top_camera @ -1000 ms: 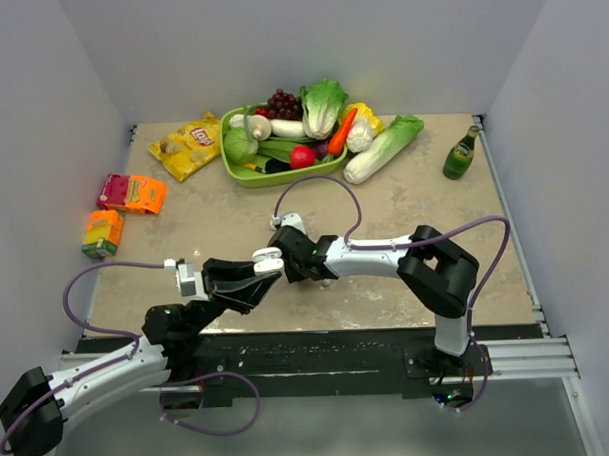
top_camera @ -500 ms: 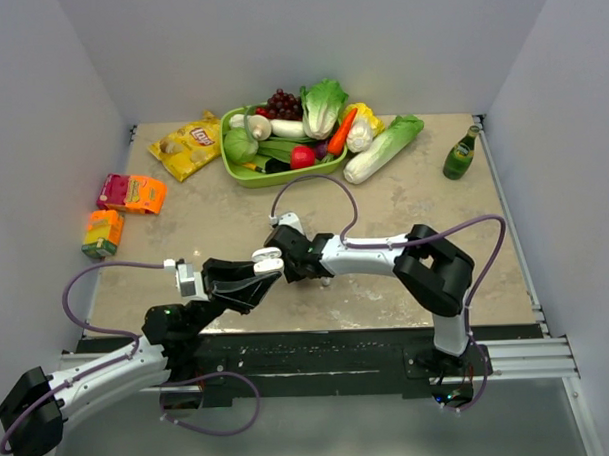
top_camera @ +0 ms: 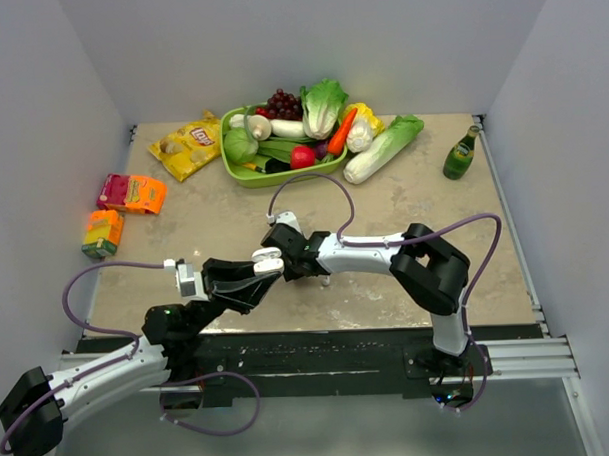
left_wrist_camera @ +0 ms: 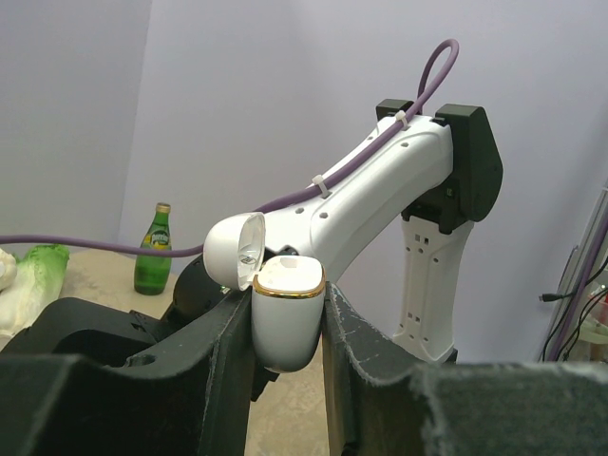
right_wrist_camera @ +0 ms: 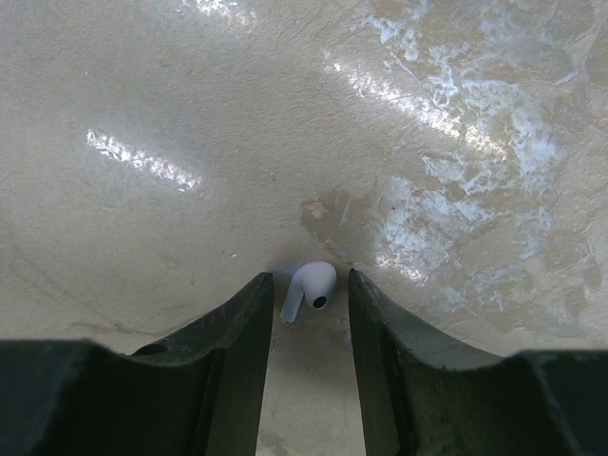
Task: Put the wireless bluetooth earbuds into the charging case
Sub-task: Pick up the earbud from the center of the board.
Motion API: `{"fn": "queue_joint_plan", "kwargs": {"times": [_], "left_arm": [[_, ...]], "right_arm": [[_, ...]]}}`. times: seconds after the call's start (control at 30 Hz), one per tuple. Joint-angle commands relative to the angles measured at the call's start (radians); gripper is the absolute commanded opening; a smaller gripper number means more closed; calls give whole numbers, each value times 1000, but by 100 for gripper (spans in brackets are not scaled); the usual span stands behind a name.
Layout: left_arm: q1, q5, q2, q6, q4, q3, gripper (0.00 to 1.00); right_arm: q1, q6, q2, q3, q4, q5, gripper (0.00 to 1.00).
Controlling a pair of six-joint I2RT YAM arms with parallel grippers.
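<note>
A white charging case (left_wrist_camera: 285, 318) with a gold rim is clamped upright between my left gripper's (left_wrist_camera: 287, 328) fingers, its lid (left_wrist_camera: 234, 250) flipped open to the left. From above, the case (top_camera: 269, 258) is held over the table's near middle. One white earbud (right_wrist_camera: 316, 281) lies on the beige tabletop, stem pointing down-left. My right gripper (right_wrist_camera: 309, 277) is open and points down at it, with one fingertip on each side of the bud and neither touching it. In the top view the right gripper (top_camera: 304, 265) sits just right of the case; the earbud is hidden there.
A green tray (top_camera: 234, 171) of toy vegetables stands at the back, with a chips bag (top_camera: 187, 144) to its left and a cabbage (top_camera: 382, 148) to its right. A green bottle (top_camera: 460, 155) is at the back right. Two small boxes (top_camera: 131, 193) (top_camera: 103, 233) lie at the left.
The right arm's forearm and elbow have shifted slightly left, with its gripper staying over the same spot. The left arm and the case have not moved.
</note>
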Motion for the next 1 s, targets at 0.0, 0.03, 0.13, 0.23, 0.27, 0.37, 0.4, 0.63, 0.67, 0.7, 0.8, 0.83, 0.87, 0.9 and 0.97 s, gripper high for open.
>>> {"fn": "queue_joint_plan", "kwargs": {"times": [0.0,0.03,0.13,0.23,0.27,0.37,0.4,0.63,0.67,0.7,0.8,0.83,0.87,0.9,0.97], "left_arm": [[-4,-1,0,-8,69,-265,0],[-4,-1,0,-8,71,-265,0],[-4,2,-4,-8,69,-268,0],[-4,-1,-11,-9,66,-271,0],[-4,-1,-14,-9,65,-271,0],[-4,1,-18,-11,63,-273,0],[-4,-1,-20,-11,60,-273,0],[-4,-2,-21,-11,52,-271,0],[-4,-2,-20,-11,54,-271,0],[-4,-2,-20,-11,54,-271,0],[-4,-2,-15,-11,57,-270,0],[-4,-2,-14,-11,57,-270,0],[-4,-1,-12,-11,59,-268,0],[-4,-2,-12,-13,60,-268,0],[-4,-1,-11,-13,60,-267,0]], "right_arm": [[1,3,96,-43,-72,-53,41],[3,2,99,-43,-72,-53,41],[-2,2,103,-51,-63,-53,40],[-5,2,102,-57,-57,-58,37],[-5,0,103,-55,-55,-58,36],[-5,0,103,-58,-52,-61,34],[-7,2,100,-63,-49,-64,33],[-7,9,89,-95,-29,-76,24],[-7,11,86,-98,-26,-79,23],[-7,12,85,-104,-20,-81,20],[-7,15,74,-118,-11,-79,7],[-5,15,65,-124,-5,-78,4],[-7,20,47,-130,0,-75,1],[-7,21,39,-141,9,-69,0],[-5,22,16,-147,14,-64,0]]}}
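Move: The small white earbud lies on the table almost between the right hand's open fingertips, about 1 cm ahead of the finger midpoint and level with it. Another earbud stands some 9 cm to the right hand's right and about 3 cm nearer the base. The open charging case, held by the left hand, is some 28 cm above, roughly 6 cm back and 4 cm left. From the left hand, the earbud to be taken is about 7 cm ahead, 4 cm right and 28 cm below. The right fingers close from less than half open to nearly shut and pinch the earbud's head between their tips. While closing, the hand eases under 1 cm forward and left over the earbud, staying at table height, with barely any tilt. The left hand keeps its hold on the case. ##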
